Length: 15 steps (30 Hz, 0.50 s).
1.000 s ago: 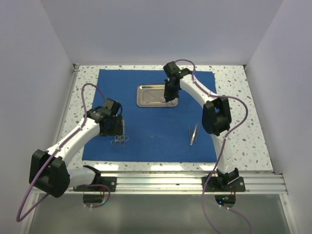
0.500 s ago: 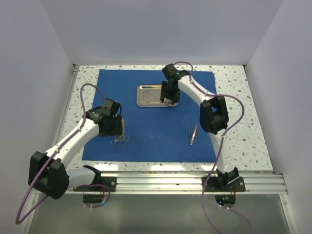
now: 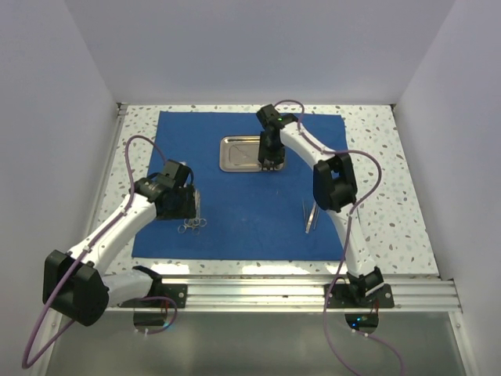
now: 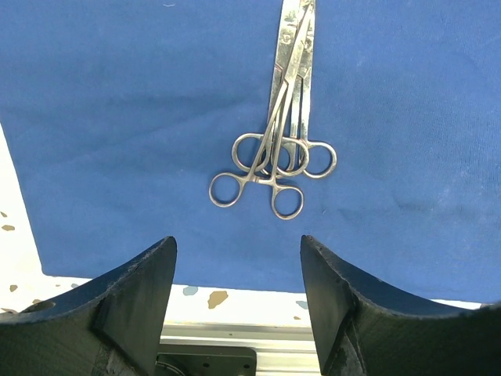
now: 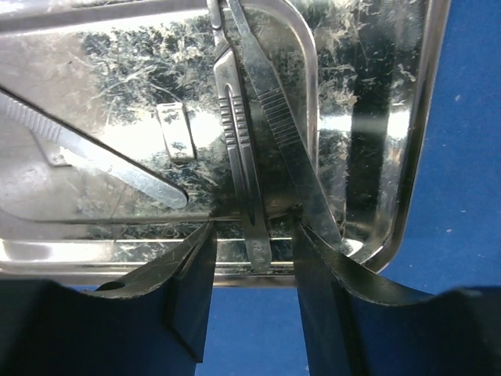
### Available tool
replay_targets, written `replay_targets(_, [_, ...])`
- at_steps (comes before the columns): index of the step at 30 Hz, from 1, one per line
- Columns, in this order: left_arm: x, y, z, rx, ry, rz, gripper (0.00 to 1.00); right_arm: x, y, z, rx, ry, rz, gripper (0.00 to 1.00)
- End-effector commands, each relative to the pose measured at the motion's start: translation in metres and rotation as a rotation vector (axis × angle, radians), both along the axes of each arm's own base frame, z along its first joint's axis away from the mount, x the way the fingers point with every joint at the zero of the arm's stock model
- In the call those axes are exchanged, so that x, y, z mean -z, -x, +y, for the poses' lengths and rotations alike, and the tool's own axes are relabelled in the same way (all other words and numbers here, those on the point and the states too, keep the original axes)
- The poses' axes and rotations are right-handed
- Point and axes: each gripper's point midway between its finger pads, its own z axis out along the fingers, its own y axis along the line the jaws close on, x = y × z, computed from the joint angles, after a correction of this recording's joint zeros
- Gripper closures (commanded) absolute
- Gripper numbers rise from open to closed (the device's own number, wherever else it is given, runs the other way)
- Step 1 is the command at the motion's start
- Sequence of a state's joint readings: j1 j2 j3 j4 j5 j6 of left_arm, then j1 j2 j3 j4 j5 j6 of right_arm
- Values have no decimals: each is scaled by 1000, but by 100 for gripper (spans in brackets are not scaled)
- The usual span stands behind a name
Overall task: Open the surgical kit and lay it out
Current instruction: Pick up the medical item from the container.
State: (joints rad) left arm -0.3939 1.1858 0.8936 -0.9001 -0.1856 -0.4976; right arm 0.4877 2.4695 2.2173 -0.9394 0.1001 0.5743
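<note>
The surgical kit's blue cloth lies spread flat on the table. Its steel tray sits at the cloth's far middle. My right gripper is down at the tray's near right rim. In the right wrist view that gripper is open, its jaws on either side of the end of a flat steel handle; a second thin instrument lies against it. My left gripper is open and empty, just short of the ring-handled scissors and forceps near the cloth's front left. Tweezers lie at the front right.
Speckled tabletop borders the cloth on all sides. An aluminium rail with the arm bases runs along the near edge. White walls close in the left, right and back. Another flat instrument lies in the tray's left part.
My right gripper has gone from shut to open over the tray and shifted slightly left, its elbow swinging left too. The left arm has barely moved.
</note>
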Motion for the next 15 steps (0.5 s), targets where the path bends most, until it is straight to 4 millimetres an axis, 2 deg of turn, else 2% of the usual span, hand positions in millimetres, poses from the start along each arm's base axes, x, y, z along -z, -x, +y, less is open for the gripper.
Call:
replay_targets(1, [-3, 2, -2, -3, 21, -5, 32, 8, -6, 1, -21, 105, -33, 53])
replay_targets(4, [-3, 1, -2, 0, 21, -8, 32, 11, -1, 4, -64, 189, -37, 61])
replay_targets(8, [-3, 0, -3, 6, 22, -13, 32, 29, 11, 5, -91, 263, -9, 71])
replay_targets(9, [-3, 0, -3, 4, 22, -13, 32, 34, 15, 4, -92, 274, 5, 81])
replay_targets(11, [-4, 0, -3, 7, 22, -17, 32, 44, 21, 3, -84, 280, 31, 89])
replay_targets(12, [-4, 0, -3, 7, 23, -18, 32, 50, 25, 2, -84, 283, 46, 99])
replay_targets(15, [-5, -1, -3, 11, 27, -25, 32, 52, 26, 5, -84, 274, 52, 100])
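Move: The medical item to be taken, the middle metal handle in the tray, has its near end already between the right hand's open fingers; its middle lies some 5 cm ahead, 1 cm left and 1 cm lower. The right-side handle's middle is about 5 cm ahead and 1 cm right, the slanting handle's about 4 cm ahead and 8 cm left, the tray's centre 4 cm ahead and 5 cm left. From the left hand, that item is roughly 28 cm ahead, 25 cm right and 8 cm below. The middle handle's near end is gathered leftward and pinched as the right hand slides about 2 cm left along the tray's near side, keeping its low height. The fingers close from about half open to nearly shut on it, while the wrist tilts some 10 degrees, the hand's body leaning left over the fingertips. ##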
